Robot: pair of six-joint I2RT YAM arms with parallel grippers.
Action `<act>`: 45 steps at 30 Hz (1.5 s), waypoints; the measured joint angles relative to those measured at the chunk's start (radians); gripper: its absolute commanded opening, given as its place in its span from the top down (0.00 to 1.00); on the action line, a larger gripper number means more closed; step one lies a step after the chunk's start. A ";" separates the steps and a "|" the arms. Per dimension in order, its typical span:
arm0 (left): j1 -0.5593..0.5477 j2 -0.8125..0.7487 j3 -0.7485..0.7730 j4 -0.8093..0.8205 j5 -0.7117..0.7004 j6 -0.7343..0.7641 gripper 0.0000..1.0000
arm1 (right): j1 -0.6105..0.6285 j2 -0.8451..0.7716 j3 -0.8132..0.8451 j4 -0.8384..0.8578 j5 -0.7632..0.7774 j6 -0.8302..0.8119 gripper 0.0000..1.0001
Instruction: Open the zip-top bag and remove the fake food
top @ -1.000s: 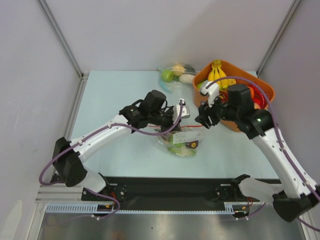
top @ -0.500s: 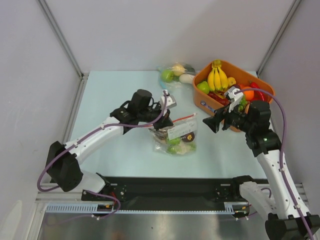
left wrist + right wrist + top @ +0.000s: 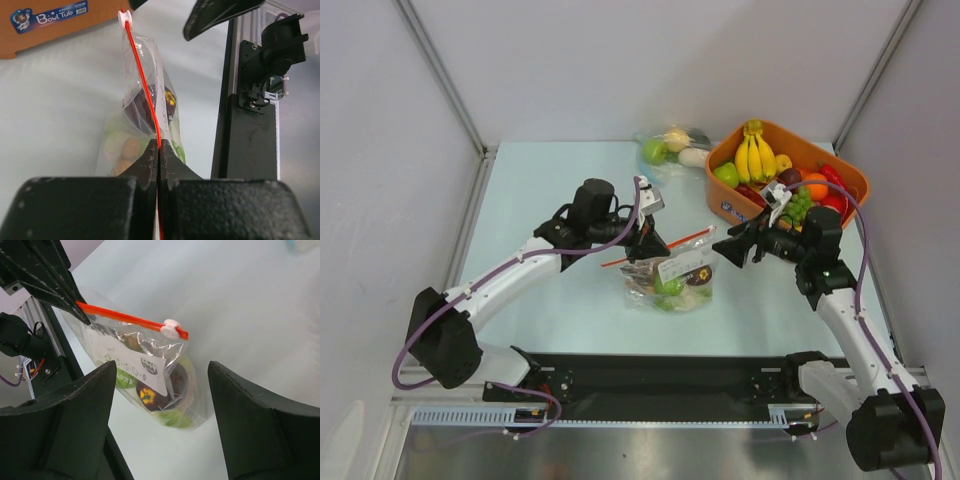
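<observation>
The zip-top bag [image 3: 672, 277] hangs partly lifted over the table, its orange-red zip strip [image 3: 125, 317] stretched level with a white slider [image 3: 171, 328] at the right end. Inside it is the fake food: green pieces [image 3: 667, 287], a dark maroon one [image 3: 151, 396] and brownish ones [image 3: 126, 150]. My left gripper [image 3: 159, 150] is shut on the strip at the bag's left end. My right gripper [image 3: 161, 372] stands open just right of the bag, jaws wide, touching nothing.
An orange tub [image 3: 853, 178] at the back right holds a banana bunch [image 3: 756, 152] and other toy fruit. A second clear bag [image 3: 670, 150] lies at the back centre. The black base rail [image 3: 660, 375] runs along the near edge.
My right gripper opened wide and moved down right of the bag. My left gripper carried the strip end leftward, and the bag shifted left with it.
</observation>
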 measured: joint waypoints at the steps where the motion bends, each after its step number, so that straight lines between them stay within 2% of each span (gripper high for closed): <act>1: 0.000 0.000 -0.001 0.002 0.007 0.000 1.00 | -0.003 0.018 -0.002 0.021 -0.008 0.003 0.22; 10: 0.002 0.000 -0.005 0.009 0.068 -0.002 0.99 | -0.042 0.088 -0.045 0.163 -0.068 0.045 0.22; 16: 0.004 0.000 -0.015 0.021 0.094 -0.009 1.00 | -0.027 0.121 -0.052 0.194 -0.097 0.063 0.24; 19: 0.004 0.000 -0.015 0.023 0.097 -0.010 1.00 | 0.000 0.132 -0.052 0.211 -0.112 0.064 0.30; 25: 0.005 0.000 -0.019 0.036 0.096 -0.011 1.00 | 0.055 0.174 -0.052 0.220 -0.137 0.062 0.50; 30: 0.014 0.000 -0.026 0.053 0.095 -0.027 1.00 | 0.065 0.180 -0.052 0.214 -0.139 0.054 0.73; 31: 0.016 0.000 -0.028 0.059 0.094 -0.029 1.00 | 0.065 0.180 -0.052 0.209 -0.139 0.051 0.80; 32: 0.019 0.000 -0.028 0.061 0.092 -0.033 0.96 | 0.065 0.179 -0.052 0.207 -0.139 0.047 0.85; 33: 0.021 0.000 -0.028 0.063 0.090 -0.034 0.84 | 0.065 0.179 -0.052 0.206 -0.139 0.044 0.90; 35: 0.023 0.000 -0.028 0.068 0.082 -0.036 0.54 | 0.065 0.178 -0.052 0.204 -0.140 0.041 0.99; 38: 0.023 0.001 -0.012 0.074 0.065 -0.056 0.40 | 0.067 0.178 -0.052 0.200 -0.140 0.040 1.00; 42: 0.008 0.028 0.091 0.075 0.012 -0.060 0.32 | 0.069 0.178 -0.052 0.201 -0.140 0.040 1.00; 45: -0.033 0.094 0.230 0.066 -0.044 -0.042 0.32 | 0.069 0.178 -0.052 0.202 -0.142 0.040 1.00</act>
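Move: From the right hand, open, the slider end of the bag's red zip strip lies about 4 cm to the left, 2 cm ahead and 2 cm lower. The dark fruit in the bag sits some 6 cm back, 6 cm left and 8 cm below; the orange bin's middle about 12 cm ahead, 12 cm right and 7 cm lower. The left hand, pinching the strip, has that slider end roughly 11 cm to its right and 3 cm ahead, about level. Forward a little and sinking, then back and left, the right hand closes in on the zip strip's slider end, ending about 3 cm left and 3 cm lower, turned some 10 degrees counter-clockwise, and shuts its fingers on the bag's top corner there. The left hand keeps its pinch while easing back about 1 cm, then opens, lets go and lifts some 7 cm, moving forward and right. ##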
